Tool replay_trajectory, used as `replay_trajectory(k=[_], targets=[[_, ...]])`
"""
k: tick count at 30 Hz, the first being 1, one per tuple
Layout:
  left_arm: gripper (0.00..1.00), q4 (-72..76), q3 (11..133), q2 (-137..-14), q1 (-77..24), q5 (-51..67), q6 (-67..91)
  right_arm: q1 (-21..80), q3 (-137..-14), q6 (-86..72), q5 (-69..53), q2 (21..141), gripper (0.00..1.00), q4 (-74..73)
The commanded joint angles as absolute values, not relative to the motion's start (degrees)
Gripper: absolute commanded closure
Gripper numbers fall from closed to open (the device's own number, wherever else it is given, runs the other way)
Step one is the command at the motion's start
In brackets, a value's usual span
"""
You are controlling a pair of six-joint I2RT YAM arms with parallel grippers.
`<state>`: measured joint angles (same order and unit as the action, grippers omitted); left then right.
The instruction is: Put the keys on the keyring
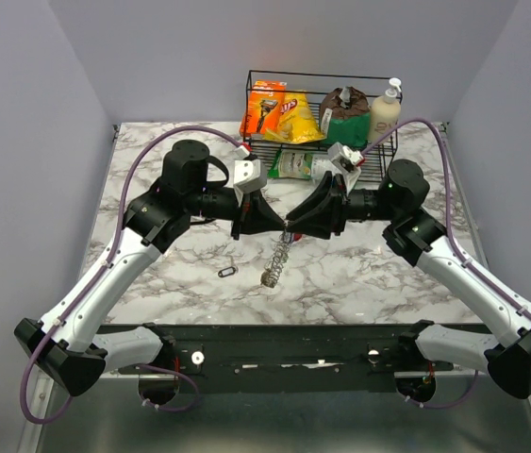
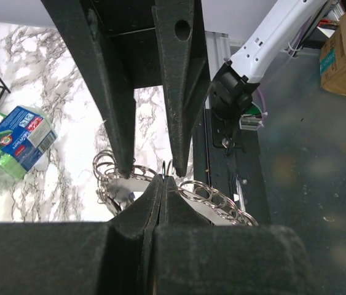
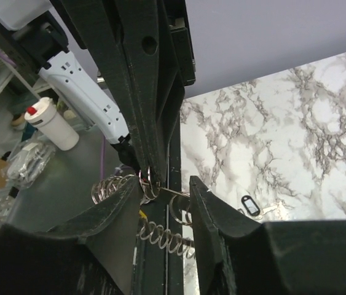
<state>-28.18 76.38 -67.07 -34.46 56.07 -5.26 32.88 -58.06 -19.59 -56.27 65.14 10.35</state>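
The keyring [image 1: 286,229] hangs in mid-air between both grippers, above the table's middle. Its silver coil [image 1: 277,257] of wire dangles toward the marble. My left gripper [image 2: 161,179] is shut on the thin ring, which shows edge-on at its tips. My right gripper [image 3: 163,179] faces it with its jaws apart, one finger on each side of the ring [image 3: 147,178] and its coil [image 3: 160,233]. One small key with a dark tag [image 1: 226,272] lies flat on the marble, left of the coil's lower end. The other keys are hidden or too small to tell.
A black wire basket [image 1: 249,85] stands at the back with a razor pack [image 1: 264,109], a yellow bag [image 1: 296,118] and a pump bottle [image 1: 385,110]. A green and blue packet [image 2: 14,141] lies in front of it. Beyond the near table edge is the frame rail [image 1: 284,357].
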Motion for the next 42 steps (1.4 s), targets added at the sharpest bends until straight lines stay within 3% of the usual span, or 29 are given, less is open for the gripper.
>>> replay_trajectory(k=[1, 6, 17, 22, 30, 36, 42], targets=[[1.00, -24.00, 75.50, -64.69, -34.19, 58.36, -3.34, 32.70, -58.54, -19.69, -57.13, 65.65, 0.65, 11.34], [1.00, -22.94, 74.53, -63.46, -34.28, 58.36, -2.99, 32.70, -57.92, -18.90, -55.55, 64.87, 0.99, 10.55], [1.00, -23.20, 72.60, -62.14, -34.28, 57.22, -3.34, 32.70, -57.74, -18.46, -52.47, 63.20, 0.99, 10.10], [0.81, -23.38, 71.72, -61.87, -34.19, 56.78, -3.96, 32.61, -57.31, -19.25, -53.35, 62.49, 0.99, 11.69], [0.63, -23.38, 71.28, -61.96, -34.28, 56.25, -4.31, 32.70, -56.60, -20.04, -53.79, 61.79, 0.99, 13.01], [0.53, -20.13, 70.14, -61.61, -34.28, 56.08, -2.64, 32.78, -56.25, -20.21, -53.88, 61.88, 0.99, 13.27], [0.53, -18.29, 70.14, -62.67, -34.28, 55.55, -1.41, 32.70, -56.07, -20.30, -53.88, 61.70, 0.99, 13.54]])
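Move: The left fingers still pinch the keyring's top, and it lies right between the right hand's half-open fingertips, about 1 cm to that hand's left and level with it; for the left hand it is 1 cm to its right. From the right hand, the keyring's hanging loop is some 7 cm below, the black key fob on the table about 10 cm ahead, 14 cm left and 31 cm down, and the blue box roughly 27 cm ahead, 14 cm right and 29 cm down. Almost in place, the right hand shuts its half-open fingers and pinches the top of the keyring facing the left fingertips, easing back only about half a centimetre. It holds, and then the left fingers, fully shut till now, open to about half and release their grip, the left hand shifting less than 1 cm and staying around the keyring's top. ##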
